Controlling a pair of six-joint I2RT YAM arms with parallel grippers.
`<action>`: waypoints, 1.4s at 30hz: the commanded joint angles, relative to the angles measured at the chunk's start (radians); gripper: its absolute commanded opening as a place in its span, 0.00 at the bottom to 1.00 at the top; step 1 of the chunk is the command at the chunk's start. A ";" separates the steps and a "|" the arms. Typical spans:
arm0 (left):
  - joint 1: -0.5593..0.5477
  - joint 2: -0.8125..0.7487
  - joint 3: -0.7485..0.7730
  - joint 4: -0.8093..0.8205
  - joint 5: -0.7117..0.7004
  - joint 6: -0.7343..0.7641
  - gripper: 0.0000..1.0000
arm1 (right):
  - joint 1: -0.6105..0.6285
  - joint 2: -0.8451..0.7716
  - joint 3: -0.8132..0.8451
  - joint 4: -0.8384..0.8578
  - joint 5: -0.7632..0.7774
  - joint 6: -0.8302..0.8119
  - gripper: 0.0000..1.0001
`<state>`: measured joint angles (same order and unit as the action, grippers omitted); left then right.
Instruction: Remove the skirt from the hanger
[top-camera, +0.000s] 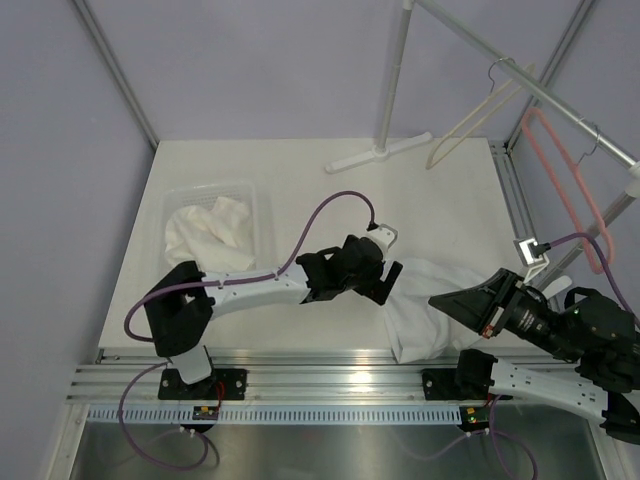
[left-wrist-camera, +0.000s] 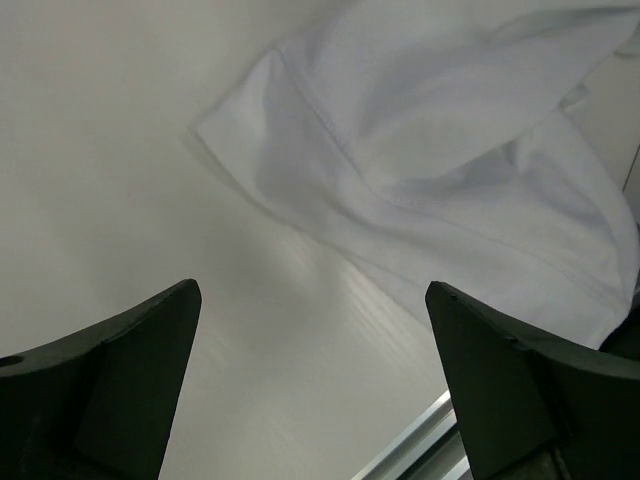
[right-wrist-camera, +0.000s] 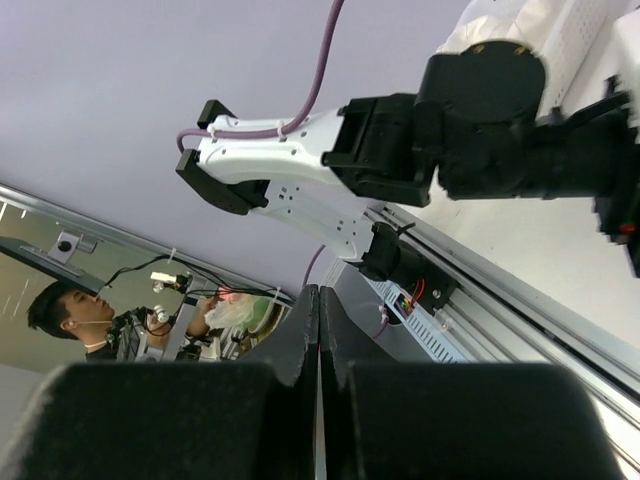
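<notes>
The white skirt (top-camera: 432, 310) lies crumpled on the table at the near right, off any hanger. In the left wrist view the skirt (left-wrist-camera: 450, 170) fills the upper right, lying in folds. A pink hanger (top-camera: 568, 185) and a cream hanger (top-camera: 478, 118) hang bare on the slanted rail at the back right. My left gripper (top-camera: 386, 285) hovers at the skirt's left edge, and in its own view the gripper (left-wrist-camera: 315, 350) is open with only bare table between the fingers. My right gripper (top-camera: 437, 299) is over the skirt, pointing left, and in its own view (right-wrist-camera: 320, 330) it is shut on nothing.
A clear plastic basket (top-camera: 256, 196) holding white cloth (top-camera: 210, 232) stands at the left. The rack's post (top-camera: 390, 90) and foot (top-camera: 375, 153) stand at the back centre. An aluminium rail (top-camera: 320, 375) runs along the near edge. The left arm (right-wrist-camera: 300, 170) crosses the right wrist view.
</notes>
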<state>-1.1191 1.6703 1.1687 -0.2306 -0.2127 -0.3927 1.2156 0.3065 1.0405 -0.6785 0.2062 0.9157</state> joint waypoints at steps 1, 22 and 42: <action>0.016 0.104 0.149 0.085 0.039 0.026 0.99 | 0.005 0.003 -0.014 0.016 -0.016 0.012 0.00; 0.082 0.511 0.404 -0.015 0.170 -0.003 0.00 | 0.005 -0.049 -0.080 -0.007 0.001 0.052 0.00; 0.669 -0.211 0.831 -0.530 0.176 0.327 0.00 | 0.007 -0.001 -0.122 0.053 -0.005 0.035 0.00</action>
<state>-0.4606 1.5158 1.8572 -0.6579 -0.0772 -0.1497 1.2156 0.2592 0.9207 -0.6773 0.1925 0.9646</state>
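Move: The skirt lies flattened on the table: its middle is about 11 cm to the left hand's right, 2 cm back and 10 cm below. Its far left part is roughly 5 cm ahead, 7 cm right and 9 cm down. The basket with the earlier cloth stands some 41 cm left of the left hand and 15 cm farther out, 8 cm lower. From the right hand, the skirt's middle is about 13 cm ahead, 9 cm right and 37 cm below. Bring the open left gripper right, forward and down onto the skirt's far left part, sinking about 9 cm, and shut the fingers to pinch the cloth. Keep the grip and sweep up nearly 40 cm, left almost 30 and somewhat forward, towards the basket side, turning the hand counter-clockwise and tipping the fingers up. Let the right gripper, shut and empty, sink about 4 cm. ##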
